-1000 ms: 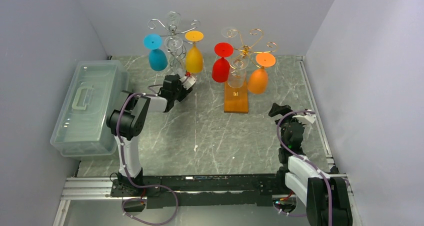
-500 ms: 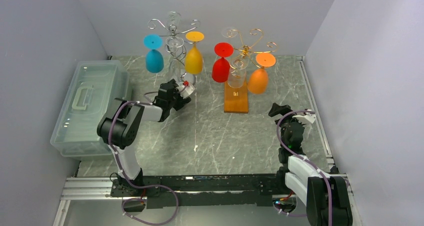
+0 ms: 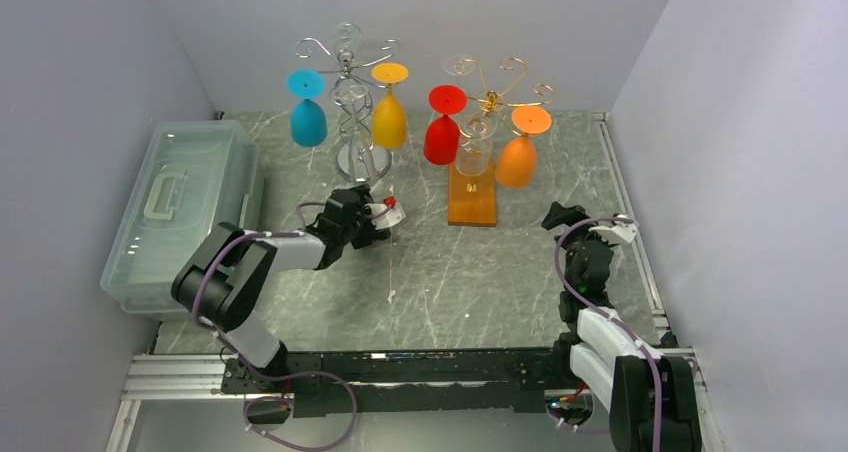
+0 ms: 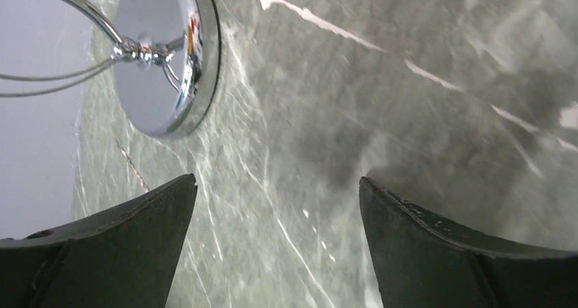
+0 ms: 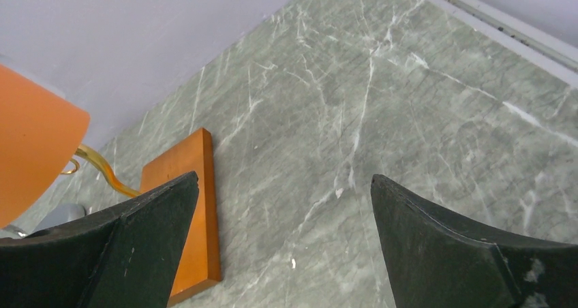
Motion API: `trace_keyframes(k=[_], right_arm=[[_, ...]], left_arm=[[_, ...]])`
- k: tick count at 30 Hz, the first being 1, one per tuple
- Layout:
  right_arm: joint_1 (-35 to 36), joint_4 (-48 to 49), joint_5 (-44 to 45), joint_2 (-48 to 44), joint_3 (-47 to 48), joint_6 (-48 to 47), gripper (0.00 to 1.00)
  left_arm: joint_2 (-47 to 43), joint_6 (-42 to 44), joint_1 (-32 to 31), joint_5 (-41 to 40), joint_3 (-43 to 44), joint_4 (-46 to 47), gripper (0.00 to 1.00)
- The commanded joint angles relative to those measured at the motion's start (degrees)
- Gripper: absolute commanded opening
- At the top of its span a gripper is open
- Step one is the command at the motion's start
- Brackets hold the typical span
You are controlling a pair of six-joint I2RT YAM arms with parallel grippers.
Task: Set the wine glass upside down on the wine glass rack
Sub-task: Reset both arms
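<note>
A silver wire rack (image 3: 350,72) stands at the back of the table. A blue wine glass (image 3: 308,122), a yellow one (image 3: 388,120) and a clear one (image 3: 350,100) hang upside down from it. My left gripper (image 3: 386,217) is low over the table in front of the rack, open and empty. In the left wrist view the rack's chrome foot (image 4: 167,63) lies beyond the spread fingers of the gripper (image 4: 278,185). My right gripper (image 3: 560,217) rests open and empty at the right, apart from every glass; in its own view the gripper (image 5: 285,178) has only table between its fingers.
A gold rack on a wooden base (image 3: 472,200) holds a red glass (image 3: 441,137), an orange glass (image 3: 516,160) and clear glasses (image 3: 473,147). The wooden base (image 5: 191,206) and the orange glass (image 5: 34,144) show left of my right fingers. A clear plastic box (image 3: 180,212) sits at the left.
My left arm has drawn back from the silver rack toward the near side, its jaws spreading wider. The right arm has hardly moved.
</note>
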Motion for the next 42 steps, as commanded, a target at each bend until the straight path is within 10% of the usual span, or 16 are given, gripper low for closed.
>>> trace_keyframes(k=[1, 9, 19, 42], right_arm=[[-0.73, 0.33, -0.19, 0.75, 2.60, -3.03, 1.00], [-1.71, 1.56, -0.27, 3.26, 4.05, -5.49, 1.00], [-2.02, 1.29, 1.08, 5.64, 6.27, -9.55, 1.00], [-2.39, 5.19, -1.60, 13.49, 8.14, -23.52, 1.00]], left_arm=[[-4.66, -1.40, -0.65, 1.12, -2.70, -13.37, 0.97], [-15.94, -7.85, -2.99, 1.80, -5.71, -23.06, 0.99], [-29.21, -24.59, 8.62, 11.32, -6.27, -27.91, 0.99], [-13.59, -50.13, 39.62, 17.77, -12.65, 15.65, 0.99]])
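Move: The clear plastic box lies about 38 cm to the left hand's left and level with it fore and aft, its middle about 1 cm higher. The silver rack's round base is roughly 13 cm ahead and 5 cm left of that hand, and the gold rack's wooden base some 6 cm ahead and 17 cm right. From the right hand the box is about 72 cm left, and the wooden base roughly 9 cm ahead and 17 cm left. The left arm's wrist end comes against the right side of the plastic box and pushes it left: the empty, wide-open hand first draws back about 8 cm from the silver rack, then swings some 17 cm left, easing forward again while turning counter-clockwise and rolling its left side down. The right hand, also open, creeps a little forward and right, its left side rolling down. ##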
